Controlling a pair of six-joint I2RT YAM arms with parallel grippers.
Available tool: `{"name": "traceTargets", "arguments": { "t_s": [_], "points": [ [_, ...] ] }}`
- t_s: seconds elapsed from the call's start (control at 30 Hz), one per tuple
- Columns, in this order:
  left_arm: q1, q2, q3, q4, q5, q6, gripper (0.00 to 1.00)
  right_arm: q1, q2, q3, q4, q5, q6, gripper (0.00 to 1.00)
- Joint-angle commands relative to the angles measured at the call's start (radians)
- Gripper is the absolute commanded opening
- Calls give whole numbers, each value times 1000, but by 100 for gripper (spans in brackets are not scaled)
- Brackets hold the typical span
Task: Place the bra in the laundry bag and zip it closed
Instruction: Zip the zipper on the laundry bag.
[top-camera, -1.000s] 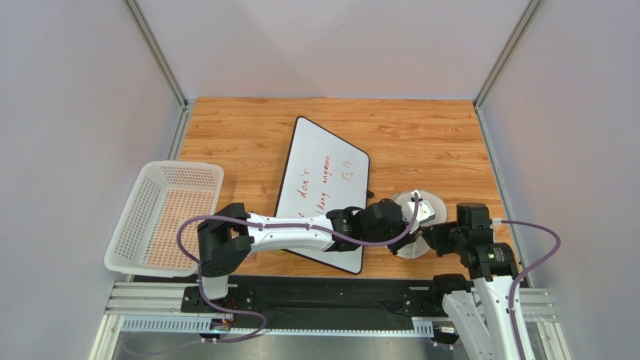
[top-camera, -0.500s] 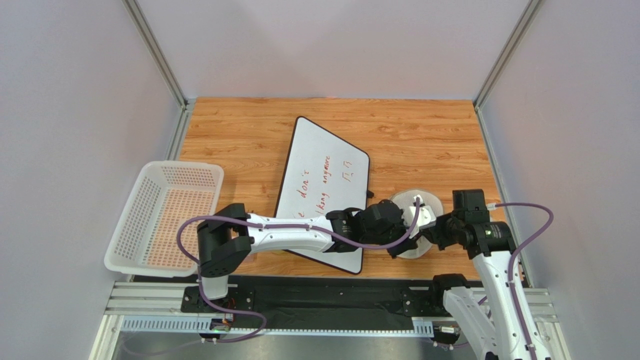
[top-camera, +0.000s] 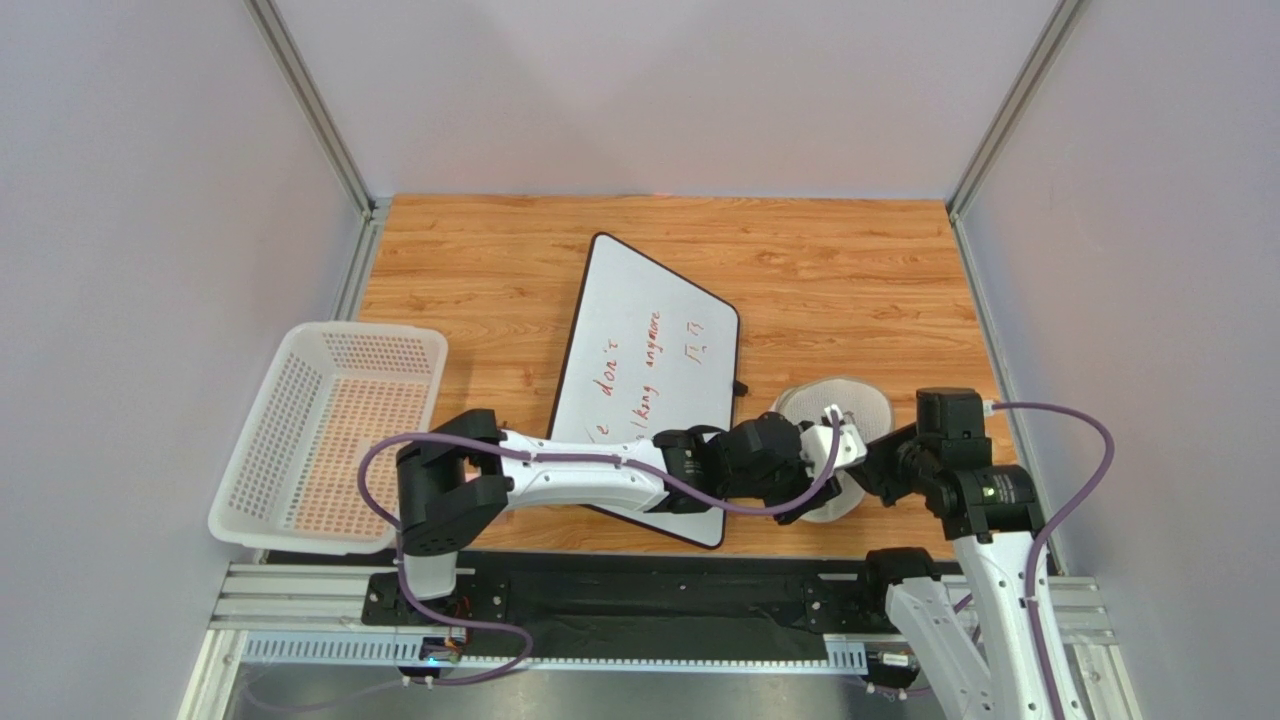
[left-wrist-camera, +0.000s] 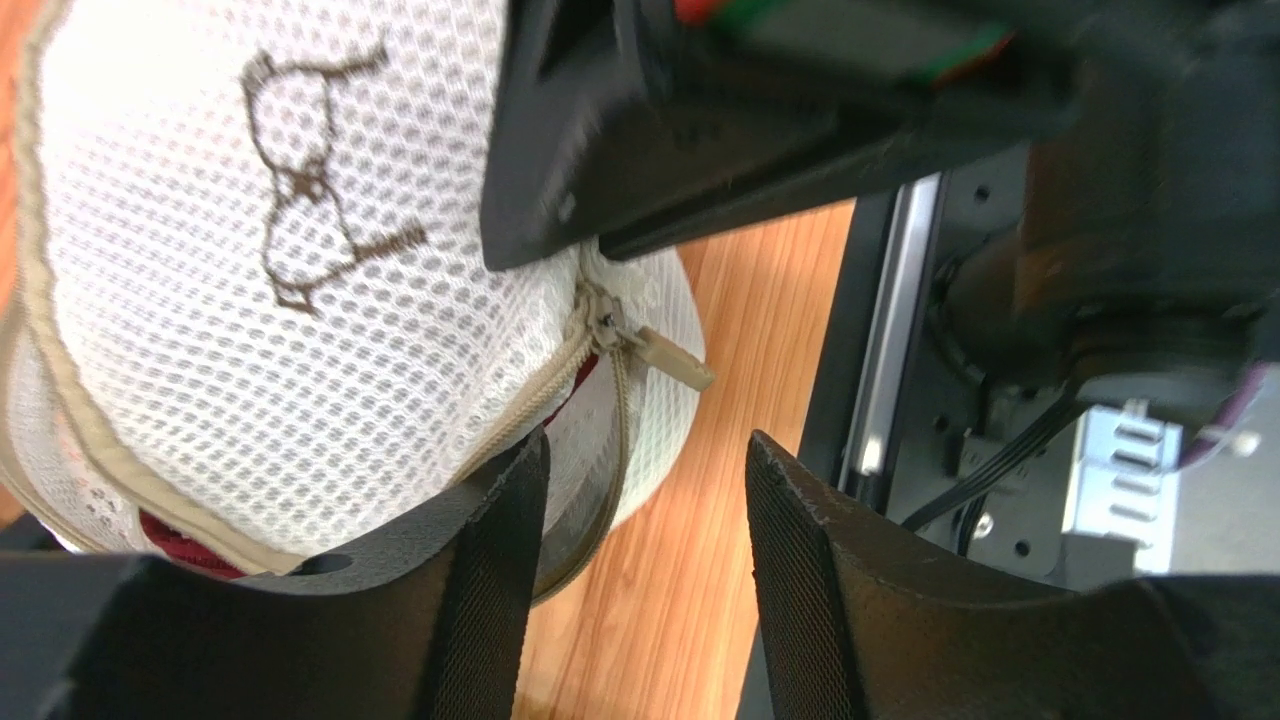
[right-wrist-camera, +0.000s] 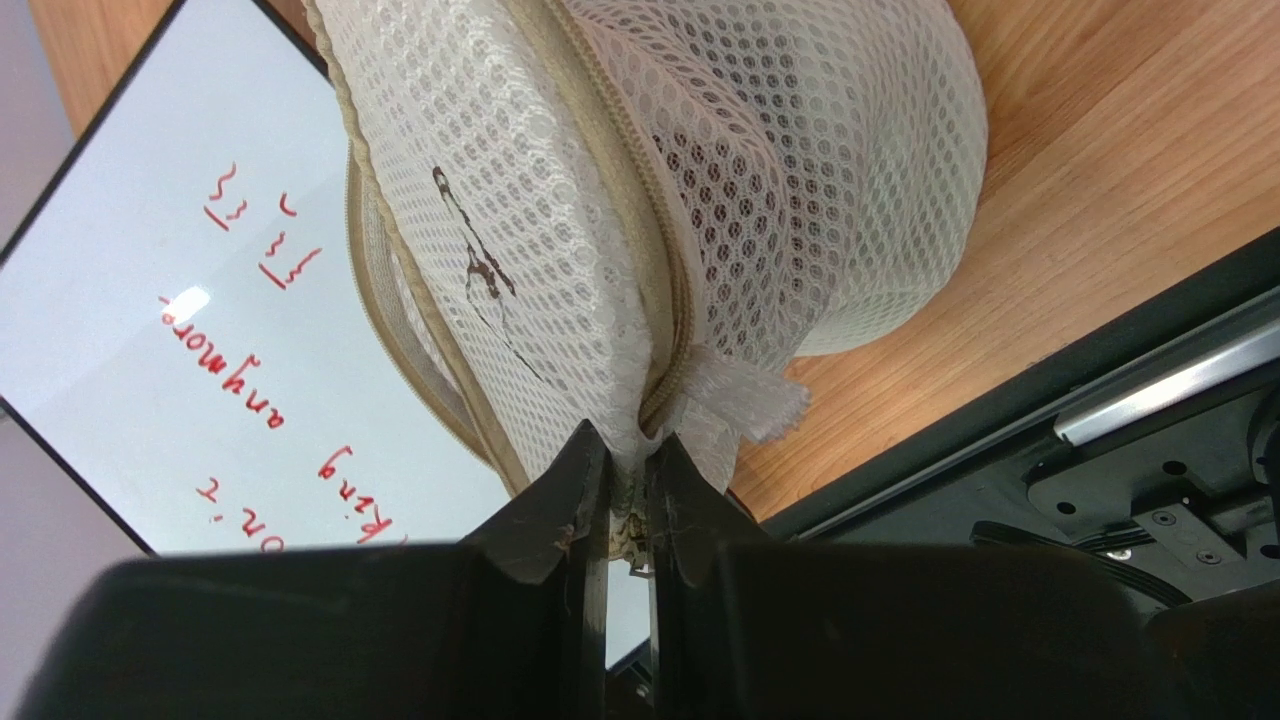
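The laundry bag (top-camera: 824, 408), a round white mesh pouch with a dark bra icon on its lid (left-wrist-camera: 308, 203), lies on the wood near the right arm. Its beige zipper slider (left-wrist-camera: 613, 323) sits at the rim, and a gap beside it shows a maroon sliver of the bra (left-wrist-camera: 178, 543). My left gripper (left-wrist-camera: 646, 503) is open at the bag's near edge, with the bag's rim and bare wood between its fingers. My right gripper (right-wrist-camera: 631, 477) is shut on the mesh tab at the zipper's end of the bag (right-wrist-camera: 721, 195).
A whiteboard (top-camera: 649, 375) with red writing lies under the left arm, just left of the bag. A white perforated basket (top-camera: 323, 435) stands at the left table edge. The black base rail (top-camera: 631, 585) runs along the near edge.
My left gripper's jaws have opened, and it has barely moved. The right wrist has shifted a little, still pinching the bag.
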Motion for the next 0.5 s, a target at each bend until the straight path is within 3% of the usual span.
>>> {"name": "traceTargets", "arguments": {
  "t_s": [0.0,0.13,0.3,0.47],
  "points": [
    [7,-4,-1,9,-78,53,58,3,-51,-6,-38,-102,-60,15],
    [26,8,7,9,-109,57,50,3,-143,-26,-67,-134,-71,21],
    [68,13,4,17,-86,44,30,5,-240,-131,-32,-248,-91,32],
    [83,-47,-74,58,62,63,29,3,-311,-191,31,-268,-111,45]
  ]
}}
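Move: The lower zip tape of the laundry bag hangs just off my open left fingertips, about 2 cm ahead and 2 cm down. The zipper pull is roughly 1 cm ahead, 2 cm to the right and 1 cm below my left hand; the bag's middle is some 5 cm ahead, 2 cm right and 6 cm down. From my right hand, still pinching the lid's edge, the pull is about 2 cm back, 1 cm left and 2 cm down. I open my right fingers and let go of the lid's edge, drawing that hand back and left about 4 cm towards the pull, sinking near the end, the wrist turning some 10 degrees. Meanwhile my left hand slides about 4 cm forward along the rim, drifting left and down, and closes to about half its gap on the lower zip tape. ##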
